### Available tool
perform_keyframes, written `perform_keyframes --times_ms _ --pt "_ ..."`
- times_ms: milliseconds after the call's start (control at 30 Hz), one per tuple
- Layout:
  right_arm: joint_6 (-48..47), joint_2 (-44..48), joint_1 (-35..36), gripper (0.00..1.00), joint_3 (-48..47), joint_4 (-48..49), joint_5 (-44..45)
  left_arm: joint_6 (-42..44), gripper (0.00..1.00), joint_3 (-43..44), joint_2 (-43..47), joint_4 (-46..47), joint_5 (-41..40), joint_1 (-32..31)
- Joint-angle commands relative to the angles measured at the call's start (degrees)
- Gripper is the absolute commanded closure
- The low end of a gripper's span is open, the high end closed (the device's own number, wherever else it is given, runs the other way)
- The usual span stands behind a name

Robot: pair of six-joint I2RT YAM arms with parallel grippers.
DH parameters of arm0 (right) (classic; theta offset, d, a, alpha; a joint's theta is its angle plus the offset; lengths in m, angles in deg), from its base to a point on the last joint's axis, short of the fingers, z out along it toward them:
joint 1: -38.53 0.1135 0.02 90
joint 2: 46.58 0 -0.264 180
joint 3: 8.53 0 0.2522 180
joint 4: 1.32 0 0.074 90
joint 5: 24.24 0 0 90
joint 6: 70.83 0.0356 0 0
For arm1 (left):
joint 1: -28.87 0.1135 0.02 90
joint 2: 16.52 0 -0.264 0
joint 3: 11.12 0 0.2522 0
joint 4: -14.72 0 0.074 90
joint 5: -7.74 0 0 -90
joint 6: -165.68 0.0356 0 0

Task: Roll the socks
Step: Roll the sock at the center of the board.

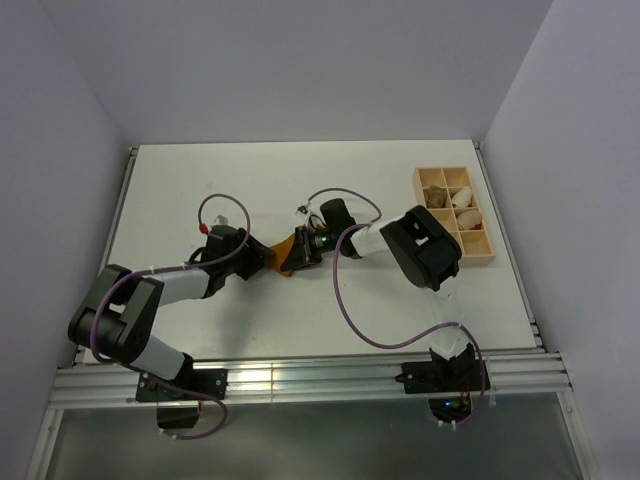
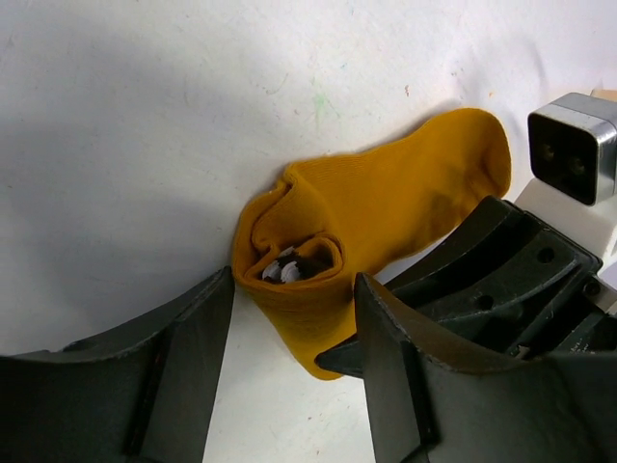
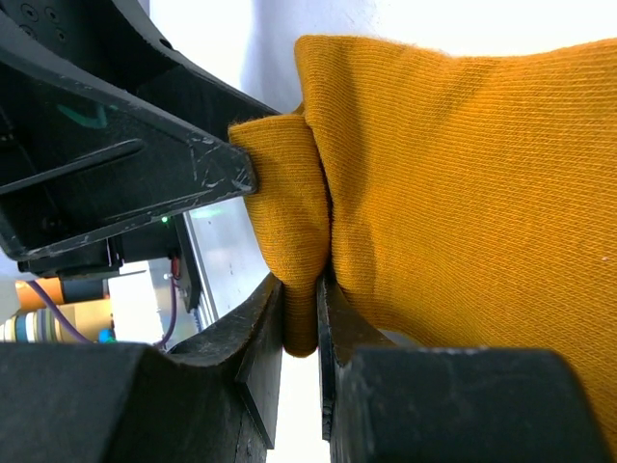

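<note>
A mustard-orange sock (image 2: 395, 207) lies on the white table, its near end rolled up with the white and dark striped cuff (image 2: 292, 266) tucked inside the roll. My left gripper (image 2: 294, 338) is open and straddles that rolled end, one finger (image 2: 183, 367) to the left and the other (image 2: 400, 367) against the right flank. My right gripper (image 3: 301, 313) is shut on a fold of the sock (image 3: 463, 174) at its edge. From above, the sock (image 1: 284, 251) sits between the left gripper (image 1: 264, 258) and the right gripper (image 1: 303, 251).
A wooden compartment tray (image 1: 484, 253) stands at the back right, holding cream-white rolled bundles (image 1: 467, 216) and a brownish bundle (image 1: 437, 197). The right arm's body (image 2: 521, 280) crowds the left wrist view. Purple cables (image 1: 345, 300) loop over the table.
</note>
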Motion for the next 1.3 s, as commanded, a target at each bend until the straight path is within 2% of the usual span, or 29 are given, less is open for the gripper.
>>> perform_keyframes --times_ms 0,233,433,533,633,667,733,900,1000,1133,1267 --pt "-0.8 -3.2 0.1 1.00 0.6 -6.3 2.0 0.0 0.41 1.1 -2.0 -0.6 -2.4 -0.3" --pt "-0.5 -3.5 0.1 1.00 0.1 -6.7 1.6 0.9 0.51 2.1 -3.7 -2.1 -3.3 -0.9" --pt "-1.6 -3.4 0.1 1.00 -0.6 -8.3 2.5 3.0 0.69 4.5 -5.1 -5.4 -3.5 -1.6" --pt "-2.4 -2.8 0.1 0.99 -0.6 -9.2 3.0 4.4 0.74 6.0 -5.6 -7.2 -3.6 -1.8" --pt "-4.5 -1.3 0.1 0.92 -1.0 -11.7 4.2 5.9 0.83 7.9 -5.8 -10.4 -3.9 -2.0" --pt "-6.2 -0.5 0.1 0.89 -1.1 -13.2 5.0 6.4 0.84 9.2 -6.1 -12.6 -4.2 -2.1" --pt "-7.9 2.4 0.2 0.78 -1.1 -14.7 7.9 7.9 0.86 10.4 -6.3 -14.5 -4.2 -2.2" --pt "-14.7 9.2 0.6 0.54 -0.9 -20.2 18.2 11.2 0.87 16.0 -7.0 -24.0 -7.4 -3.3" --pt "-18.0 14.3 1.7 0.45 1.1 -20.2 23.2 12.1 0.87 17.6 -7.1 -26.2 -7.6 -3.6" --pt "-24.0 20.5 5.3 0.40 4.3 -19.2 38.2 12.6 0.87 19.0 -7.9 -27.8 -7.1 -3.7" --pt "-31.7 24.1 12.3 0.34 7.3 -15.3 48.6 12.9 0.87 20.2 -8.6 -28.9 -7.0 -4.0"
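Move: The rolled cuff of the mustard sock sits between the left hand's open fingers, its middle about 1 cm ahead, 1 cm right and 1 cm below. From the left hand, the flat toe end lies roughly 8 cm ahead, 9 cm right and 3 cm below. The right fingers already pinch the cuff's near-right edge; from the right hand, the cuff's middle is some 3 cm left and 1 cm ahead, and the toe about 9 cm ahead and 7 cm right. The left hand eases about 1 cm forward, slightly down and to the right onto the cuff, closes its fingers and pinches it, then keeps that grip while rolling some 15 to 20 degrees so that its left side rises. The right hand first holds its pinch still, then opens wide and lets go of the cuff's edge, withdrawing about 4 cm right and 3 cm up as its wrist rolls and its fingers tip farther down. ##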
